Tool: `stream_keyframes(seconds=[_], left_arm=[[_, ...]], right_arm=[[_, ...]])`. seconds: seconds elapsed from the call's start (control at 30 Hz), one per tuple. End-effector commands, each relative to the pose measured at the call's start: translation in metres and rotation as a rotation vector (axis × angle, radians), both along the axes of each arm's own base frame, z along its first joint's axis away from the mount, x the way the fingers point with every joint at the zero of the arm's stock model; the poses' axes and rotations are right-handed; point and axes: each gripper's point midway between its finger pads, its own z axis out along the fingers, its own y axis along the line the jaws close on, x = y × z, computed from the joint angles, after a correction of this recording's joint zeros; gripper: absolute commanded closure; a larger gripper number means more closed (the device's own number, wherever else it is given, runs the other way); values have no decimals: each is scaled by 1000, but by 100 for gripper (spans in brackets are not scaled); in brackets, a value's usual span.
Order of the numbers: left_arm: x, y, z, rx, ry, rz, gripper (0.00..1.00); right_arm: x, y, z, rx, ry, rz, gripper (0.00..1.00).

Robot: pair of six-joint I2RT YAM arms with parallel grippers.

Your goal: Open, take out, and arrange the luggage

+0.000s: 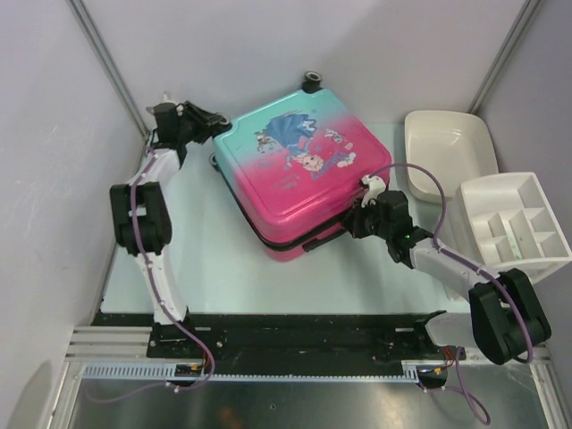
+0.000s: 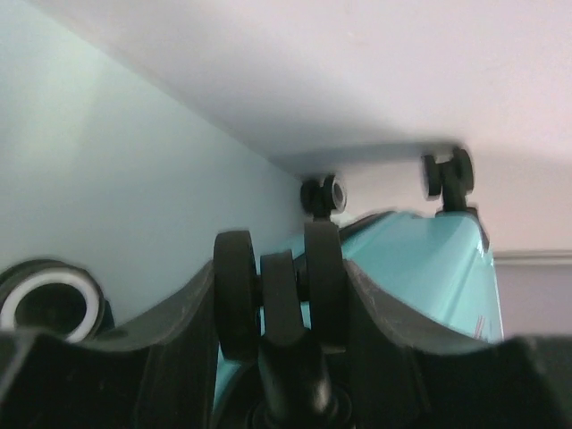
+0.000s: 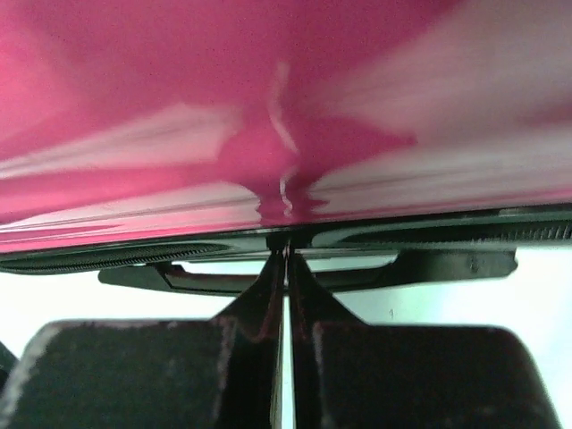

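The luggage (image 1: pixel 304 174), teal fading to pink with a cartoon print, lies flat and closed in the middle of the table. At its teal back-left corner my left gripper (image 1: pixel 221 128) has its fingers pressed on both sides of a black twin wheel (image 2: pixel 237 286). The left wrist view shows that gripper (image 2: pixel 279 277) with the teal shell (image 2: pixel 420 268) beyond it. My right gripper (image 1: pixel 362 214) is at the pink near-right side. In the right wrist view it (image 3: pixel 286 255) is shut, its tips at the black zipper trim (image 3: pixel 447 234). I cannot tell whether they pinch a pull.
A white tub (image 1: pixel 447 147) and a white compartment organiser (image 1: pixel 514 223) stand right of the luggage, close behind the right arm. Further wheels (image 2: pixel 323 195) stick out at the teal end, one (image 1: pixel 311 82) near the back wall. The side wall is close by the left arm.
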Motion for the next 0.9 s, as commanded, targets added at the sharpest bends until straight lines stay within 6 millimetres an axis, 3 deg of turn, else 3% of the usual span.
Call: stream_keyframes(seconds=[0.0, 0.03, 0.07, 0.1, 0.13, 0.2, 0.23, 0.27, 0.3, 0.33, 0.37, 0.43, 0.47, 0.6, 0.63, 0.67, 0.87], left_arm=[[-64, 29, 68, 58, -129, -38, 100], [-77, 36, 47, 50, -79, -16, 100], [-91, 49, 64, 55, -106, 19, 100], [-100, 55, 62, 44, -92, 43, 100], [-114, 60, 38, 31, -40, 63, 100], [-135, 71, 46, 30, -51, 101, 100], [-146, 73, 27, 24, -9, 111, 100], [-153, 76, 23, 22, -1, 117, 100], [-159, 78, 26, 24, -7, 123, 97], [-167, 77, 15, 13, 17, 121, 89], [-171, 80, 13, 4, 22, 117, 68], [-182, 82, 16, 16, 15, 109, 47], [-186, 85, 21, 33, 5, 109, 31], [-209, 93, 49, 304, -109, 37, 6], [-221, 93, 65, 369, -160, 26, 0], [-226, 96, 71, 500, -217, -10, 0], [-269, 60, 131, 1015, -654, -338, 0]], right_arm=[[51, 15, 52, 107, -206, -25, 100], [58, 15, 54, 109, -216, -26, 100], [70, 21, 60, 115, -245, -11, 100], [77, 23, 62, 114, -259, -5, 100], [85, 24, 64, 117, -273, -2, 100], [104, 34, 69, 127, -304, 22, 100], [111, 36, 73, 135, -313, 26, 100], [117, 40, 63, 135, -298, 48, 100], [123, 44, 72, 146, -317, 58, 100], [127, 44, 70, 149, -313, 67, 100], [130, 41, 70, 151, -309, 77, 100], [132, 36, 66, 143, -306, 90, 100], [133, 27, 62, 135, -286, 91, 100], [134, 7, 54, 149, -247, 121, 100], [134, 3, 50, 149, -238, 127, 100], [133, 4, 52, 164, -244, 160, 100], [126, 5, 45, 225, -220, 253, 100]])
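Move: The left fingers already hold the upper wheel at the luggage's far left corner; the luggage's middle lies some 24 cm right of them, 13 cm back and 5 cm lower, its far right wheel about 27 cm right and 13 cm ahead. The right fingers keep the zipper pull, with the luggage's middle roughly 15 cm ahead and 15 cm left at about hand height, and the black handle about 2 cm back, 4 cm left and 5 cm below. Left hand drags the wheel 20 cm back-left, opens, backs off rising; right takes its pull 11 cm forward. ##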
